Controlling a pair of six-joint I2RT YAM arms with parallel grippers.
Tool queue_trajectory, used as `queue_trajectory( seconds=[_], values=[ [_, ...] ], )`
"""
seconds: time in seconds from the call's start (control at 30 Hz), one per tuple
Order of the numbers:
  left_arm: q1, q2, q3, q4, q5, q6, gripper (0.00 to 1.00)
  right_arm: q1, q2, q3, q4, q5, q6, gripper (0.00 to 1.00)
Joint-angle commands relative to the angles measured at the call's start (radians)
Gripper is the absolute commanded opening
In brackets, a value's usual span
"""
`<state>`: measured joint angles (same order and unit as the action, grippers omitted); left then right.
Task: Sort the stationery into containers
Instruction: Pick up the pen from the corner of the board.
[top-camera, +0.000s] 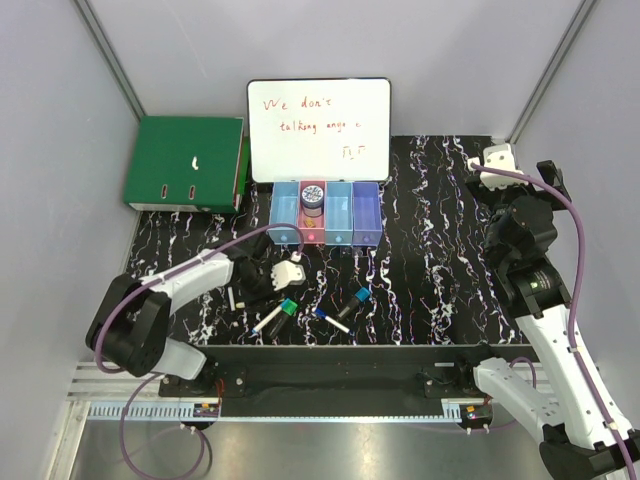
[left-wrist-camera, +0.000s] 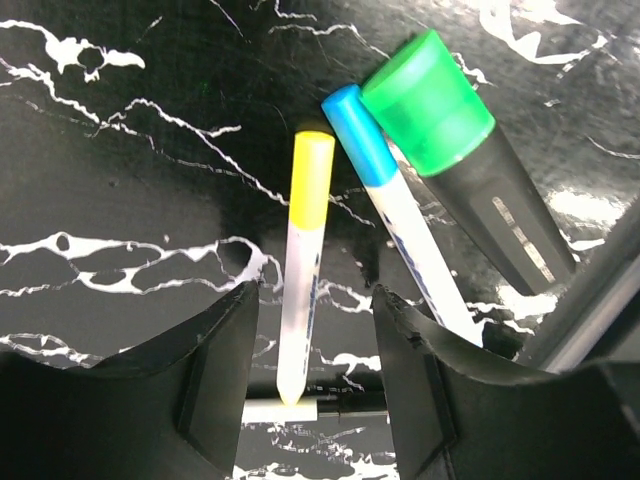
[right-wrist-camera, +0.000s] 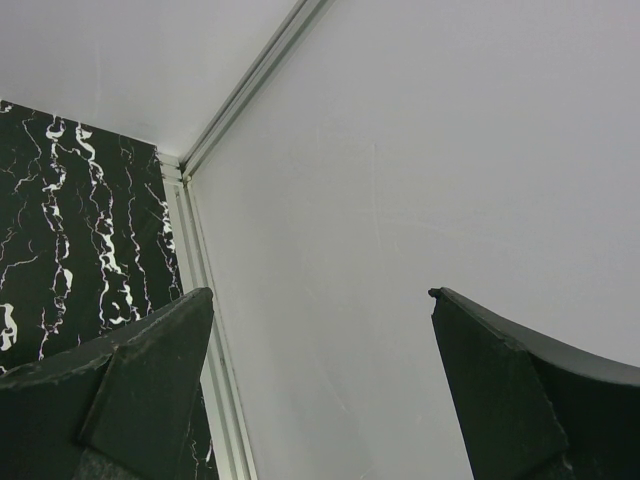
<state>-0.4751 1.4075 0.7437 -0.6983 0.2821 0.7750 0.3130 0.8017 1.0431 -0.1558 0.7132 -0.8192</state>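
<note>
My left gripper (left-wrist-camera: 315, 300) is open and low over the black marbled table, with a jaw on each side of a white pen with a yellow cap (left-wrist-camera: 305, 260), touching neither side. A blue-capped white pen (left-wrist-camera: 395, 215) and a green-capped black marker (left-wrist-camera: 470, 160) lie just to its right. In the top view the left gripper (top-camera: 262, 293) is near the front left, with the blue-capped pen (top-camera: 268, 320) and green-capped marker (top-camera: 288, 308) beside it. The four joined bins (top-camera: 366, 212) stand by the whiteboard; a stubby cylinder (top-camera: 313, 194) sits in the pink-red one. My right gripper (right-wrist-camera: 320, 300) is open and empty, facing the wall.
A small white-and-black pen (top-camera: 232, 297) lies left of the left gripper. Another blue-tipped pen (top-camera: 332, 318) and a black marker with a blue cap (top-camera: 355, 297) lie at front centre. A green binder (top-camera: 185, 163) and a whiteboard (top-camera: 318, 130) stand at the back.
</note>
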Motion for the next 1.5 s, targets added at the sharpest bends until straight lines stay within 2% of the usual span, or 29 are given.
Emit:
queue_trajectory(
  seconds=[0.0,0.1,0.33,0.43,0.47,0.57,0.83,1.0,1.23,1.47],
  values=[
    [0.000,0.037,0.019,0.059,0.043,-0.023,0.53,-0.008,0.004,0.046,0.016,-0.011,-0.009,0.98],
    [0.000,0.050,0.008,0.077,0.037,-0.023,0.50,-0.008,0.004,0.048,0.016,-0.012,-0.009,0.98],
    [-0.002,0.068,-0.047,0.167,-0.029,-0.037,0.34,-0.009,0.008,0.051,0.018,-0.014,0.002,0.98],
    [-0.002,0.074,-0.046,0.174,-0.055,-0.049,0.20,-0.011,0.008,0.052,0.016,-0.012,0.005,0.98],
    [-0.002,0.077,-0.046,0.172,-0.057,-0.051,0.11,-0.011,0.008,0.055,0.016,-0.012,0.003,0.98],
    [-0.005,0.082,-0.043,0.172,-0.070,-0.056,0.00,-0.011,0.008,0.061,0.015,-0.012,0.002,0.98],
    [-0.011,0.085,-0.004,0.151,-0.109,-0.109,0.00,-0.015,0.004,0.061,0.016,-0.012,-0.001,0.98],
    [-0.011,0.009,0.075,0.091,-0.121,-0.187,0.00,-0.017,0.001,0.061,0.018,-0.011,-0.003,0.98],
    [-0.011,-0.022,0.291,0.005,-0.142,-0.307,0.00,-0.018,-0.006,0.052,0.016,-0.012,-0.003,0.98],
    [-0.007,0.066,0.555,-0.050,-0.147,-0.494,0.00,-0.020,-0.004,0.044,0.016,-0.012,-0.005,0.98]
  ],
)
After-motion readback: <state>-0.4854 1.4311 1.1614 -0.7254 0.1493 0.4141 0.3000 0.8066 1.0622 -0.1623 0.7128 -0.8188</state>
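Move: The yellow pen lies almost under my left hand, its middle about 1 cm ahead, 1 cm to the right and 1 cm below, running left to right between my open fingers. The blue-capped pen is some 3 cm back and 4 cm right, the green-capped marker 4 cm back and 6 cm right. A thin white stick lies 6 cm left and 2 cm ahead; the box's leftmost compartment is about 20 cm ahead and 7 cm right. From my right hand the yellow pen is roughly 55 cm left, 7 cm back and 40 cm below. I sink my left hand a touch and ease it about 2.5 cm forward while my fingers close from half open, pinching the yellow pen around its white barrel. Then, after a brief hold, I lift it some 10 cm, carrying on forward and a little right towards the box, turning counter-clockwise about 20 degrees and tipping the fingertips slightly outward. ##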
